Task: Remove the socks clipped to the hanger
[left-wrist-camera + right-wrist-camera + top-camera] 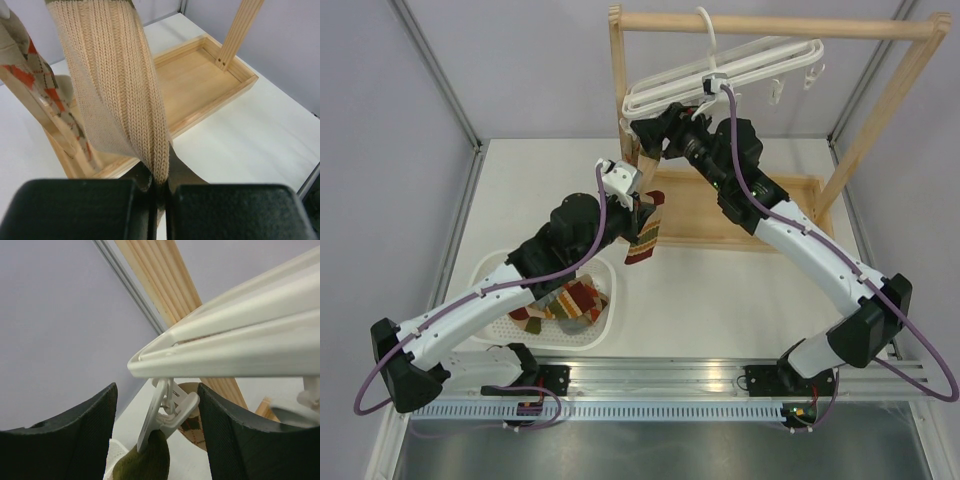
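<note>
The white hanger [720, 75] hangs by its hook from the wooden rail. My left gripper [640, 200] [159, 187] is shut on a sock [646, 238], whose beige ribbed fabric [120, 90] runs up out of the jaws. An argyle sock [30, 65] hangs beside it. My right gripper [645, 135] [157, 405] is open at the hanger's left corner [225, 340], its fingers on either side of a white clip [170, 407]. That clip grips an olive sock [147, 462]. The right finger touches the clip's lever and the left finger stands apart.
A white perforated basket [500, 275] at the near left holds several patterned socks [570, 300]. The wooden rack's tray [720, 215] [200, 85] and posts [875, 120] stand at the back. Empty clips [790, 88] dangle on the hanger's right.
</note>
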Motion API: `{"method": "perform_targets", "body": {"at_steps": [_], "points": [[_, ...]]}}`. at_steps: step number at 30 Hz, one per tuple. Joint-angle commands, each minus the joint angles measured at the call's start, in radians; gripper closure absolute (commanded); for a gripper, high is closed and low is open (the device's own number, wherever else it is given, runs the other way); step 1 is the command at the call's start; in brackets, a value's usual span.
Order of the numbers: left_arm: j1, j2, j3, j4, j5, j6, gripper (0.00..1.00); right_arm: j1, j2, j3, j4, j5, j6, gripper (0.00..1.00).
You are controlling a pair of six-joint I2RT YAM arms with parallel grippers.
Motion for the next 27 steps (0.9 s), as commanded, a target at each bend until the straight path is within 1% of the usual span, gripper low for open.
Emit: {"method": "perform_targets", "body": {"at_steps": [1,7,12,15,16,18,21,22,24,25,26,27], "points": [[-0.006,-0.004,-0.004,0.008,-0.004,0.030,0.98,0.003,0.021,0.079,0.027,0.020,-0.032,0.30],[-0.006,-0.005,-0.002,0.008,-0.002,0.030,0.98,0.003,0.043,0.102,0.024,0.029,-0.038,0.31],[-0.006,-0.007,-0.002,0.008,-0.004,0.030,0.98,0.003,0.044,0.103,0.013,0.033,-0.038,0.34],[-0.006,-0.008,-0.002,0.008,-0.005,0.030,0.98,0.003,0.041,0.101,0.002,0.033,-0.039,0.39],[-0.006,-0.008,-0.002,0.007,-0.007,0.030,0.98,0.003,0.041,0.101,-0.002,0.036,-0.038,0.43],[-0.006,-0.010,-0.003,0.007,-0.008,0.032,0.98,0.003,0.040,0.101,-0.010,0.042,-0.039,0.46],[-0.006,-0.011,-0.004,0.008,-0.008,0.032,0.98,0.003,0.043,0.104,-0.015,0.042,-0.039,0.57],[-0.006,-0.010,-0.004,0.008,-0.008,0.030,0.98,0.004,0.044,0.106,-0.016,0.042,-0.041,0.67],[-0.006,-0.010,-0.004,0.008,-0.010,0.032,0.98,0.003,0.047,0.110,-0.021,0.040,-0.041,0.80],[-0.006,-0.010,-0.004,0.008,-0.010,0.032,0.98,0.003,0.050,0.110,-0.021,0.042,-0.041,0.93],[-0.006,-0.010,-0.004,0.007,-0.010,0.033,0.98,0.003,0.050,0.110,-0.021,0.043,-0.039,0.99],[-0.006,-0.010,-0.004,0.007,-0.010,0.033,0.98,0.003,0.049,0.109,-0.021,0.048,-0.039,0.99]]}}
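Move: The clip gripping the beige sock is already between my open right fingers, about 2 cm ahead of that hand's point, level sideways and 1 cm higher. The hanger's end sits roughly 3 cm above the clip. The checkered sock hangs some 4 cm beyond the clip, 4 cm left and 7 cm lower. From my left hand, still pinching the beige sock, the clip is about 8 cm ahead, straight in line, 9 cm up. I ease my right hand about 1.5 cm forward and up around the clip under the hanger, then close its fingers from well open to nearly shut, pinching the clip's levers together to open the jaws. My left hand stays put and keeps its pinch on the beige sock below. ##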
